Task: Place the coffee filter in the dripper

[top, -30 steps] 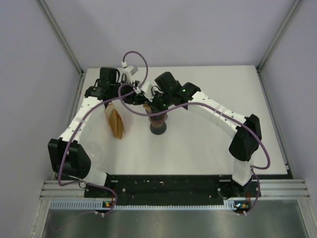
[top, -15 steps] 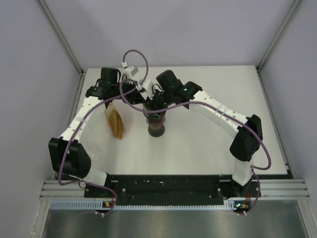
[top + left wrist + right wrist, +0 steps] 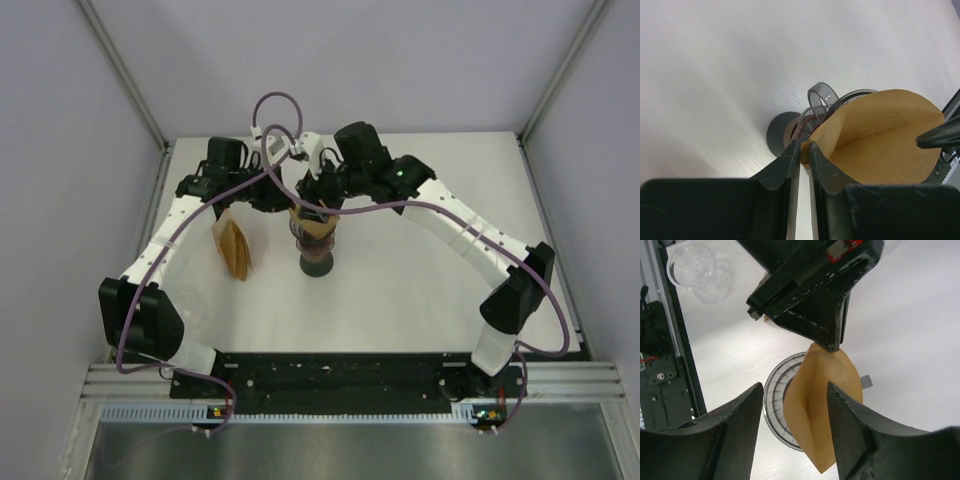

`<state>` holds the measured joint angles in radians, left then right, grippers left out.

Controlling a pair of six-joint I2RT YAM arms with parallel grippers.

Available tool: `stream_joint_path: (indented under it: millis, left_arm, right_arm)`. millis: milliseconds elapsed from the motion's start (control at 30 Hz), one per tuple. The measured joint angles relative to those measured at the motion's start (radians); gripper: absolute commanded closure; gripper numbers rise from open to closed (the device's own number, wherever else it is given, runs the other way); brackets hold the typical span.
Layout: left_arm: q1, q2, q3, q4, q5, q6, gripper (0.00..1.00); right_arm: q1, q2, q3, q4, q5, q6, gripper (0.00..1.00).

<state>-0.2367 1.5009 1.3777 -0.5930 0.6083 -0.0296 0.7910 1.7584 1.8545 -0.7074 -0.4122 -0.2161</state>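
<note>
A brown paper coffee filter [image 3: 880, 135], spread into a cone, hangs over the clear glass dripper [image 3: 821, 98] on its dark base. My left gripper [image 3: 805, 149] is shut on the filter's rim and pinches it between both fingertips. In the right wrist view the filter [image 3: 825, 405] hangs from the left gripper's tip [image 3: 831, 344], above the ribbed dripper [image 3: 776, 400]. My right gripper [image 3: 795, 410] stands open, a finger on either side of the filter and not touching it. From above, both grippers meet over the filter [image 3: 312, 225] and the dripper [image 3: 318, 258].
A stack of brown filters [image 3: 236, 250] lies to the left of the dripper. A clear plastic lid [image 3: 695, 270] rests near the front left, by the metal rail [image 3: 330, 385]. Purple cables loop above the wrists.
My right gripper has opened, let go of the filter and drawn back a little. My left gripper has shut on the filter's rim.
</note>
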Motion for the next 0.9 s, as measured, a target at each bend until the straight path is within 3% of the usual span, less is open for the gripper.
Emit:
stream_joint_path:
  millis: [67, 200, 600, 700, 800, 900]
  left_arm:
    - [-0.002, -0.001, -0.005, 0.002, 0.0, 0.009, 0.83]
    - [-0.003, -0.007, -0.008, 0.003, 0.0, 0.015, 0.82]
    - [-0.004, -0.026, -0.014, 0.004, 0.001, 0.01, 0.77]
    - [-0.003, -0.026, -0.014, 0.003, 0.002, -0.007, 0.69]
    - [-0.003, -0.026, -0.014, 0.003, 0.008, -0.031, 0.55]
    - [0.006, -0.026, -0.014, 0.004, 0.024, -0.078, 0.51]
  right_arm:
    - [-0.002, -0.013, 0.0, 0.021, 0.01, 0.024, 0.77]
    - [-0.023, -0.017, -0.003, 0.05, 0.056, 0.09, 1.0]
    - [-0.047, -0.014, -0.102, 0.072, 0.049, 0.169, 1.0]
    - [-0.036, -0.01, -0.12, 0.066, 0.055, 0.174, 1.0]
    - [-0.024, 0.003, -0.121, 0.052, 0.084, 0.172, 1.0]
    - [-0.008, 0.023, -0.121, 0.04, 0.113, 0.166, 1.0]
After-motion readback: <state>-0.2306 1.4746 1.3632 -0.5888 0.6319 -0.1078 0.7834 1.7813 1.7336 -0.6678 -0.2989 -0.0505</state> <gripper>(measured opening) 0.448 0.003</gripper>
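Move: The coffee filter's middle lies about 6 cm below my right hand, about 1 cm back and 1 cm to its left. The dripper is right under it, some 11 cm below that hand, on the carafe, whose middle is some 20 cm down. My left hand still pinches the filter's left edge, so the filter's middle is about 5 cm to its right and 2 cm back. The spare filters stand some 12 cm to the left of my left hand, level with it and about 18 cm lower. I shut my right fingers completely while rising slightly and swinging about 3 cm forward and a little right, turning roughly 10 degrees clockwise. Then I lower the closed tips about 7 cm from that peak, drawing back 2 cm, onto the inside of the filter over the dripper. My left hand steadies the filter's edge, easing back and up about 1 cm each, and spreads its fingers around the edge at the end. ##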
